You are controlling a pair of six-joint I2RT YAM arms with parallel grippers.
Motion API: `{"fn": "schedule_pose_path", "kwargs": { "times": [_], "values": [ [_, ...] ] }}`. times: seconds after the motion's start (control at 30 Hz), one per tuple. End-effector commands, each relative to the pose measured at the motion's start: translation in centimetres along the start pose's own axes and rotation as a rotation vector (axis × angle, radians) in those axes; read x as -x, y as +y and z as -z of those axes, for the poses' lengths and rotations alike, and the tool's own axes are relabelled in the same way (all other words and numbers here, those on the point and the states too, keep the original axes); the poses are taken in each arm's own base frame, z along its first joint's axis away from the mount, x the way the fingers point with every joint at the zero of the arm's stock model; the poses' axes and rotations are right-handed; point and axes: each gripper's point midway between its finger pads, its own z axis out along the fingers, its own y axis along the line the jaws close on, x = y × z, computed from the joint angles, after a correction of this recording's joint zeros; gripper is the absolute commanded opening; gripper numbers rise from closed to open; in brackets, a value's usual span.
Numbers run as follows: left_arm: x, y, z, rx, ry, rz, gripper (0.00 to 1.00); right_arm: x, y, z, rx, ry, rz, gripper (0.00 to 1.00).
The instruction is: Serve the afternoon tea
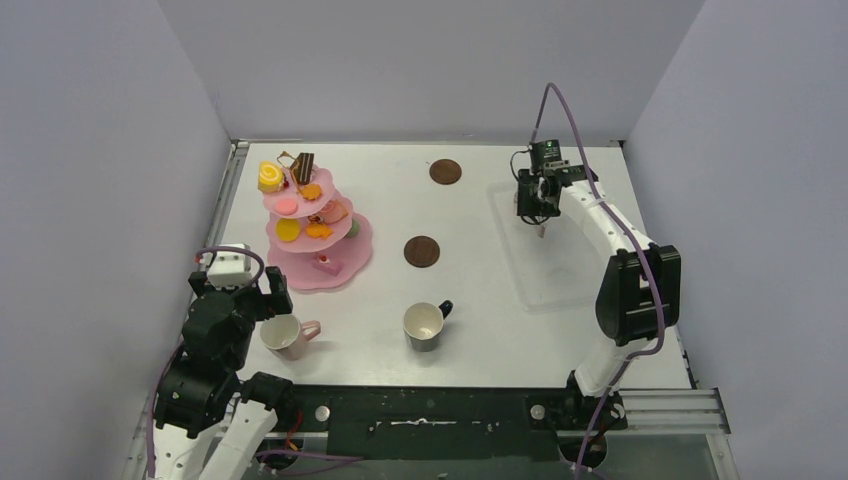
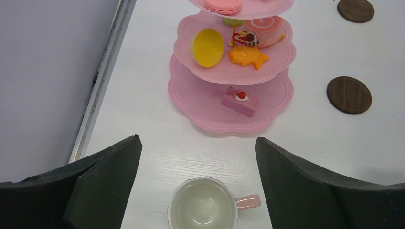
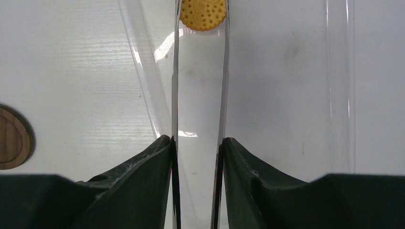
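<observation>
The pink three-tier stand (image 1: 345, 262) (image 2: 200, 102) stands at the left with toy pastries on every tier. In front of it is the pink mug (image 1: 285, 336) (image 2: 203, 206), upright and empty. My left gripper (image 1: 268, 300) (image 2: 198, 143) hovers open just above and behind it. The black mug (image 1: 425, 325) stands mid-front. Two brown coasters (image 1: 445, 171) (image 1: 421, 251) lie in the middle. My right gripper (image 1: 540, 212) (image 3: 197, 143) is shut on the metal tongs (image 3: 175, 95), and a yellow biscuit (image 3: 203, 13) sits between their tips over the clear tray.
The clear plastic tray (image 1: 520, 270) (image 3: 143, 71) lies at the right under my right arm. Grey walls close the table on the left, back and right. One coaster (image 3: 12, 137) shows at the left edge of the right wrist view.
</observation>
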Motion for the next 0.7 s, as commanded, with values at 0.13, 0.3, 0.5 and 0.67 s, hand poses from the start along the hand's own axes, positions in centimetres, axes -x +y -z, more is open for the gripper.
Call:
{"fn": "schedule_pose_path", "kwargs": {
  "times": [0.13,0.3,0.5,0.67],
  "values": [
    [1.6,-0.2,0.0,-0.013,-0.060,0.013,0.88,1.9,1.5,3.4,0.050,-0.093,-0.004,0.39],
    [1.6,-0.2,0.0,-0.010,-0.061,0.013,0.88,2.1,3.9,5.2,0.114,-0.127,0.015,0.39],
    [1.7,0.0,0.1,-0.004,-0.067,0.016,0.88,2.0,9.1,7.6,0.251,-0.163,0.052,0.39],
    [1.8,0.2,0.3,0.008,-0.072,0.018,0.88,1.0,14.1,9.6,0.342,-0.180,0.116,0.39]
  ]
}}
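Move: Some 50 cm to the right hand's left, about level with it fore-and-aft and with its middle near the same height, stands the pink tiered stand. The near coaster lies 24 cm left, 1 cm ahead; the far coaster 19 cm left, 23 cm ahead; the clear tray's middle 6 cm right, 2 cm ahead, all roughly 12 cm lower. From the left hand, the stand is some 23 cm ahead, 6 cm right and 12 cm lower. Carrying the round biscuit in the tongs it already grips, the right hand almost hovers over the clear tray, then speeds up in a sweep of about 10 cm left towards the pink stand. It rises and draws back some 4 cm each on the way, swinging about 15 degrees counter-clockwise; the grip stays closed on the tongs. ##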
